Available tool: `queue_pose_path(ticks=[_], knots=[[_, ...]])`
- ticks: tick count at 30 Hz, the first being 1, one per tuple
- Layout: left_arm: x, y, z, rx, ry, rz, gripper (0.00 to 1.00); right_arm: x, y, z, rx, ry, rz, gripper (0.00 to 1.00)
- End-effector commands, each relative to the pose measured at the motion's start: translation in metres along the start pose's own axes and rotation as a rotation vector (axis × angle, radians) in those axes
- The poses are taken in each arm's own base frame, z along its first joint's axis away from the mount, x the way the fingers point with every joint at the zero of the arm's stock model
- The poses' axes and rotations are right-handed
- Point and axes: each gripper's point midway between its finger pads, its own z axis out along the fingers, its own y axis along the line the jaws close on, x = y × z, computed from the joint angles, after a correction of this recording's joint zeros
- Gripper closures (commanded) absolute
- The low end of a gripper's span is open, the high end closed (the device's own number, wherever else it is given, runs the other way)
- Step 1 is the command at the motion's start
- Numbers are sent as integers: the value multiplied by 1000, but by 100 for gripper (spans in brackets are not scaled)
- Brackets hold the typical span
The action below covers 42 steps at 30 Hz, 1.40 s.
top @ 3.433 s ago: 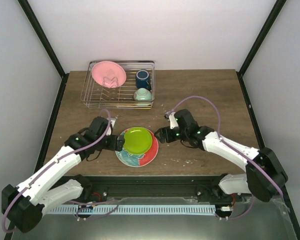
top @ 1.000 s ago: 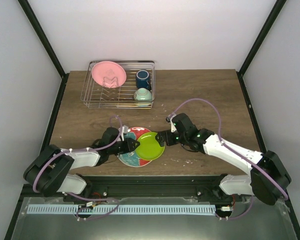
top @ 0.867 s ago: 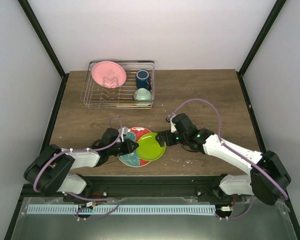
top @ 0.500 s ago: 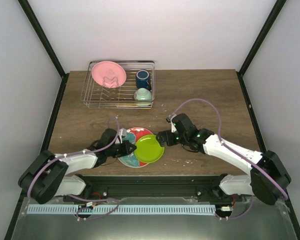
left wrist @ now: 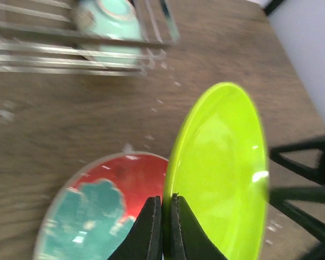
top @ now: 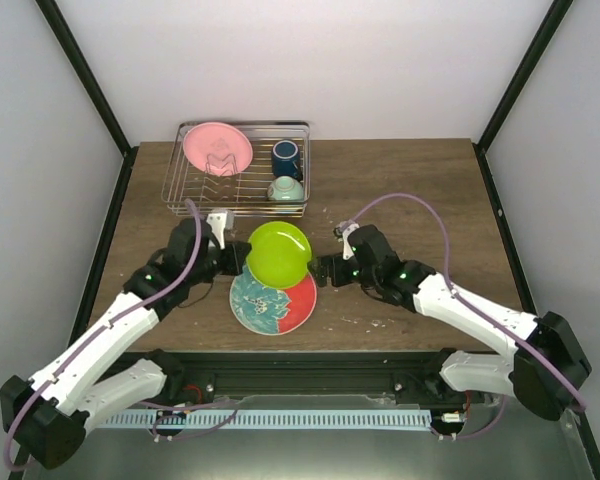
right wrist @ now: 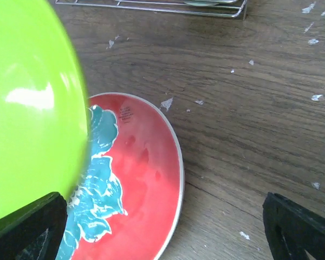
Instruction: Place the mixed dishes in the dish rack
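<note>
My left gripper (top: 243, 262) (left wrist: 166, 215) is shut on the rim of the lime-green plate (top: 278, 252) (left wrist: 222, 173) (right wrist: 27, 119), which it holds face up above the table. The red-and-teal floral plate (top: 273, 305) (left wrist: 97, 200) (right wrist: 135, 179) lies flat on the wood just below it. My right gripper (top: 322, 270) (right wrist: 162, 238) stands open right of both plates, holding nothing. The dish rack (top: 180, 205) (left wrist: 43, 54) at the back left holds the pink plate (top: 217, 147) upright, the dark blue cup (top: 286, 157) and the mint-green bowl (top: 286, 189) (left wrist: 108, 21).
The brown wooden table (top: 400, 190) carries small white flecks near the plates. Black frame posts and white walls close in the sides and back. The rack's front edge (right wrist: 151, 4) lies just beyond the plates.
My left gripper closed on the lime-green plate's rim and lifted it off the floral plate, swinging it up and back toward the rack. The right gripper stayed open and drew back slightly.
</note>
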Motion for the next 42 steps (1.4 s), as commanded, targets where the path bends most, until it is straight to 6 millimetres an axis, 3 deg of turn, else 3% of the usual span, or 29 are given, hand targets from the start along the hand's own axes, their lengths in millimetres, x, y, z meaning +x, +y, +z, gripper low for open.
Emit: queue_pose_path(ticks=[1,7,12,17,21,26,34,42], knots=[[-51,29,-35,-230,-107,157,100,21,-16,0,60,51,-11,0],[-106,33,-67,-364,-216,289,100,14,-19,-11,76,7,-7,0],[-132,35,-79,-459,-260,380,100,10,-20,-18,84,-21,-17,0],[-164,34,-85,-552,-352,528,100,21,-27,-8,107,23,-17,0],[-186,42,-74,-667,-339,649,100,26,-25,-3,82,28,-15,0],[-219,34,-55,-721,-315,781,100,28,-26,4,83,44,-31,0],[-254,45,-23,-926,-182,1179,100,29,-33,9,82,43,-44,0],[-266,69,3,-1185,-12,1512,100,36,-46,12,96,59,-29,0]])
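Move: The left hand already holds the green plate by its edge, above the table. The free rack slots just in front of the standing pink plate lie about 21 cm ahead of it, 6 cm left and 12 cm lower, the pink plate 3 cm beyond them. From that hand, the blue mug is some 23 cm ahead and 9 cm right, the mint bowl 15 cm ahead and 10 cm right. From the right hand those slots are roughly 23 cm ahead, 24 cm left. Left hand carries the green plate some 20 cm forward, rising, over the rack, rolling left-side-up; right hand sinks. ##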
